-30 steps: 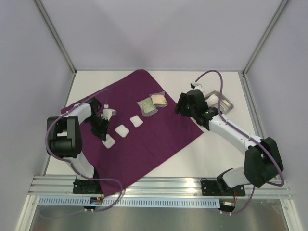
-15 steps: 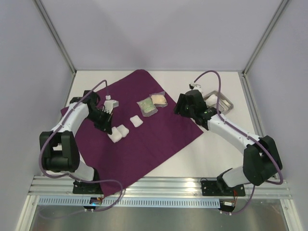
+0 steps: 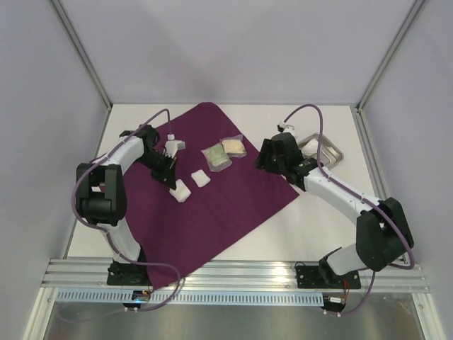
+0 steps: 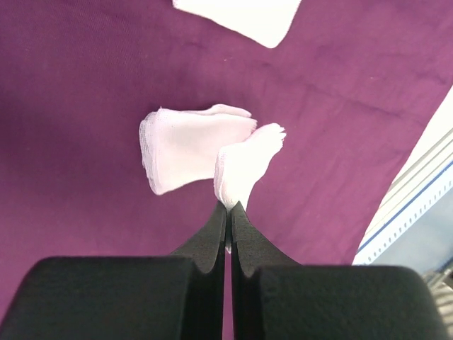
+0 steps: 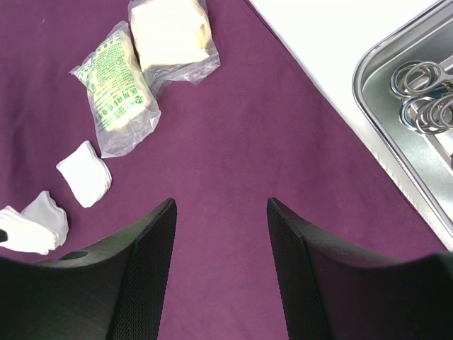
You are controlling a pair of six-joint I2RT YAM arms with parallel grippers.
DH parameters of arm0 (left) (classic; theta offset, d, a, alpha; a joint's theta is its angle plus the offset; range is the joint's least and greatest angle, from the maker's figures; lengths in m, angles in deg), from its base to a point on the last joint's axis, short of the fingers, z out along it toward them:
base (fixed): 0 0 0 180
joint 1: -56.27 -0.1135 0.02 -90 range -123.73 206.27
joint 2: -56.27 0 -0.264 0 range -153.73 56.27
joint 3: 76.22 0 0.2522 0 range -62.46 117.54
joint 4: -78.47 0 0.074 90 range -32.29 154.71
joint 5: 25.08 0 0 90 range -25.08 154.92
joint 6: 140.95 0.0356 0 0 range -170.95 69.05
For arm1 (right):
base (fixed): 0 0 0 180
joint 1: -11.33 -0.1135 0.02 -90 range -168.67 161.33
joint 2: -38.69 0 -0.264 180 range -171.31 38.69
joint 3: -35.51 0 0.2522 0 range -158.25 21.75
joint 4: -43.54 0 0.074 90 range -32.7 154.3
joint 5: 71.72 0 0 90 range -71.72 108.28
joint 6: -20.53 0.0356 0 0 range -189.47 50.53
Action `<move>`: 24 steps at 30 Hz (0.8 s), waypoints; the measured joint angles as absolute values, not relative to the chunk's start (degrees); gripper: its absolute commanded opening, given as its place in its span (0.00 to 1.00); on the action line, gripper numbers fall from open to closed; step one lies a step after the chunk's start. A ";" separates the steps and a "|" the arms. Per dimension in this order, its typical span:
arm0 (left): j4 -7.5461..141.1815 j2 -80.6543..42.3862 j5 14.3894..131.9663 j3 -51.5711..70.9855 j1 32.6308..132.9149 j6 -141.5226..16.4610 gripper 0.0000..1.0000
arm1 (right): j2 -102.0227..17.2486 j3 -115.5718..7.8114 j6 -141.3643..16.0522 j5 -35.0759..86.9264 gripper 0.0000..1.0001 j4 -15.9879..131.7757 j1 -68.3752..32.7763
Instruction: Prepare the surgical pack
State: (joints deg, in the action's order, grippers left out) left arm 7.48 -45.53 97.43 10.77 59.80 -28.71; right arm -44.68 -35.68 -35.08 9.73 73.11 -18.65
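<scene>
The deep-purple cloth lies spread flat on the table. My left gripper is shut on a white gauze square and holds it by one edge just above a second gauze square; in the top view they show as one white heap by the gripper. A third gauze square lies to the right. Two clear packets lie further back on the cloth. My right gripper is open and empty above the cloth's right part. The steel tray holds the metal forceps.
The steel tray stands on the bare white table off the cloth's right edge, behind the right arm. In the right wrist view the packets and gauze squares lie to the left of the open jaws. Enclosure walls surround the table.
My left gripper has carried the leftmost gauze square to the right across the cloth and now holds it over the middle gauze square. The right arm has barely moved.
</scene>
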 measured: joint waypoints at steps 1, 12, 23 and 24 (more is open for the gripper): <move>7.57 -46.49 97.43 10.77 59.78 -28.82 0.00 | -44.68 -35.68 -35.10 9.71 0.57 73.11 -18.65; 10.06 -49.40 95.37 10.79 59.78 -31.01 0.10 | -44.68 -35.68 -35.28 9.36 0.57 73.33 -18.65; 11.33 -49.13 90.50 11.75 59.78 -32.17 0.50 | -44.68 -35.68 -35.32 9.29 0.57 74.03 -18.65; 11.35 -49.00 90.04 11.95 59.78 -32.19 0.50 | -44.68 -35.68 -35.32 9.29 0.57 74.18 -18.65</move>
State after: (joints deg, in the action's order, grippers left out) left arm 11.35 -49.00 90.04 11.95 59.78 -32.19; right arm -44.68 -35.68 -35.32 9.29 74.18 -18.65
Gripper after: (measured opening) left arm 0.491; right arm 0.568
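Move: The left gripper, shut on a corner of a gauze pad, hangs just short of the pad it is stacking on: that lying pad's middle is about 2 cm ahead, 3 cm right and 6 cm below. From the hand, the single gauze pad lies 7 cm ahead and 11 cm right, the green-printed packet about 16 cm ahead and 17 cm right. From the right hand the lying pad is some 32 cm left, 4 cm back and 12 cm lower. Lower the left gripper roughly 2 cm with the gauze still pinched, so it comes down over the lying pad. Then open the fingers to about half while easing forward and to the left, about 2 cm each way, letting go of the gauze; sink slightly further at first, then start to lift, the fingertips swinging a few degrees to the right. ##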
